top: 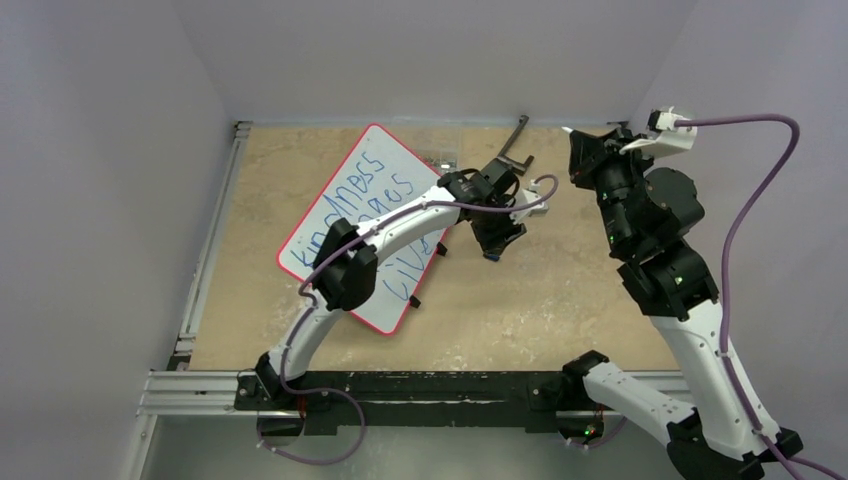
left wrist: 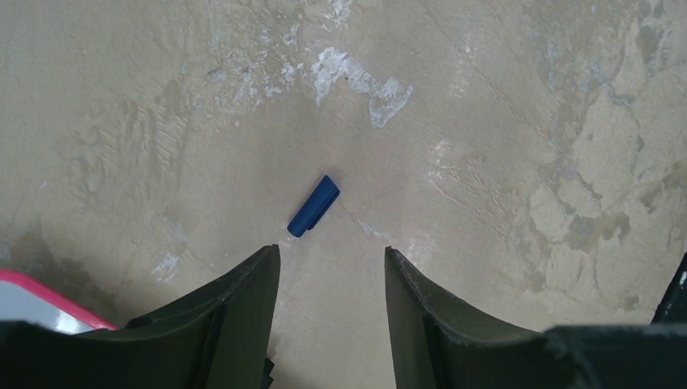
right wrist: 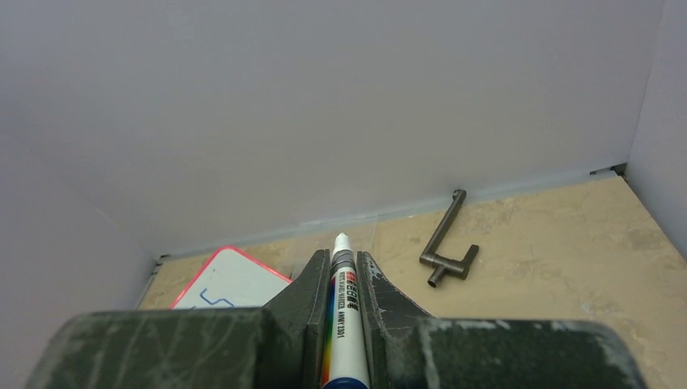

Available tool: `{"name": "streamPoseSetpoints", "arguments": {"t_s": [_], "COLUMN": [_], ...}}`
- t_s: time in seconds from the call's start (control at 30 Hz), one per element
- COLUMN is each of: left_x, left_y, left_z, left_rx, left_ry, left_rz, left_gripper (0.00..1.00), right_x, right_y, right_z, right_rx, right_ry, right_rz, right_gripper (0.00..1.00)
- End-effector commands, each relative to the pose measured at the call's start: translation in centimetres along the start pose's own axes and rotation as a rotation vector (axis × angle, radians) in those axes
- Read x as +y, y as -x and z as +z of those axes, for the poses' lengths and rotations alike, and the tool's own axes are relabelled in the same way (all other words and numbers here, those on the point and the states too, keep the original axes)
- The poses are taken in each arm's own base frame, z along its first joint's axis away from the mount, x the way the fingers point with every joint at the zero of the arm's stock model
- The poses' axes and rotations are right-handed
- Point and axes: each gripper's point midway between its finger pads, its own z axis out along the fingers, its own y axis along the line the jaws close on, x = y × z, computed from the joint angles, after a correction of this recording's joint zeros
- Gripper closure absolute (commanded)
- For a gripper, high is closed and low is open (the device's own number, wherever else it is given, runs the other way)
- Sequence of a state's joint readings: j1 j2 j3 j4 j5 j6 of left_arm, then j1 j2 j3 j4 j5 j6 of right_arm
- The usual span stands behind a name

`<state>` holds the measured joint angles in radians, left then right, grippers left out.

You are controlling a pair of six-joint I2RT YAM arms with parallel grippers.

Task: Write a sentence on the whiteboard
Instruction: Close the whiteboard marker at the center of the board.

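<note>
The whiteboard point(top: 330, 215) lies tilted on the table's left half, its red rim showing. The sentence point(top: 372, 190) fills it in slanted blue lines, partly hidden by my left arm. My left gripper point(top: 497, 240) hovers right of the board, open, with nothing between its fingers. In the left wrist view that gripper point(left wrist: 332, 251) points down at the table, and a small blue marker cap point(left wrist: 313, 206) lies just beyond its left fingertip. My right gripper point(right wrist: 340, 254) is raised at the back right, shut on an uncapped white marker point(right wrist: 343, 300) whose tip pokes out past the fingers.
A dark metal handle-shaped piece point(right wrist: 448, 243) lies near the back wall, and shows in the top view as the metal piece point(top: 515, 140). A clear plastic box point(top: 440, 155) sits at the board's far corner. Grey walls close in the table on three sides.
</note>
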<state>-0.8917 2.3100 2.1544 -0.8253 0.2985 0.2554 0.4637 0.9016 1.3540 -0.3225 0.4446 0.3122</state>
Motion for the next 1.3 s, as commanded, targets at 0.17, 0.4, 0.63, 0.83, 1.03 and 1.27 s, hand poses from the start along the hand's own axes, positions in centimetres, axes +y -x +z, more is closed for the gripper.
{"name": "streamPoseSetpoints", "arguments": {"t_s": [0.17, 0.4, 0.63, 0.83, 1.03, 1.27], "left_x": [1.1, 0.8, 0.5, 0.6, 0.6, -0.1], "left_y": [-1.2, -2.6, -3.4, -3.6, -4.3, -3.4], "left_z": [2.9, 5.5, 7.1, 6.7, 6.9, 6.5], "left_rx": [0.095, 0.143, 0.161, 0.171, 0.185, 0.152], "left_ry": [0.088, 0.063, 0.051, 0.073, 0.083, 0.046], "left_rz": [-0.044, -0.082, -0.093, -0.085, -0.095, -0.133], "left_gripper": [0.47, 0.45, 0.53, 0.97, 0.91, 1.00], "right_x": [1.2, 1.7, 1.8, 1.8, 1.8, 1.6], "right_y": [0.5, 0.0, 0.0, 0.0, -0.2, -0.4], "right_z": [-0.5, -0.8, -1.1, -1.3, -1.4, -1.9], "right_rx": [-0.012, 0.001, 0.001, 0.001, 0.006, 0.012], "right_ry": [0.078, 0.110, 0.125, 0.129, 0.132, 0.136], "right_rz": [0.014, 0.032, 0.037, 0.040, 0.045, 0.053], "right_gripper": [1.00, 1.00, 1.00, 1.00, 1.00, 1.00]}}
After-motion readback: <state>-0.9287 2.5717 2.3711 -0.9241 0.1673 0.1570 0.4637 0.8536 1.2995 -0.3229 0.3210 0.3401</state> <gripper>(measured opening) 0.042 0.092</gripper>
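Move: Just under the left hand, about 9 cm down and only 1 cm ahead and 1 cm to its right, the blue marker cap lies alone on the table. A black board clip sits some 12 cm to the hand's left and 3 cm ahead; the whiteboard's middle is roughly 32 cm left and 9 cm ahead. From the right hand, which holds the open marker high, the cap is around 9 cm left, 4 cm ahead and 46 cm below. Dropping about 8 cm almost straight down over the cap, the left hand tips some 10 degrees so its half-open fingers point more steeply down, then stops at table level and shuts them, pinching the cap between the fingertips. Meanwhile the right hand keeps its grip on the marker, drifting roughly 2 cm left and turning slightly counter-clockwise. ##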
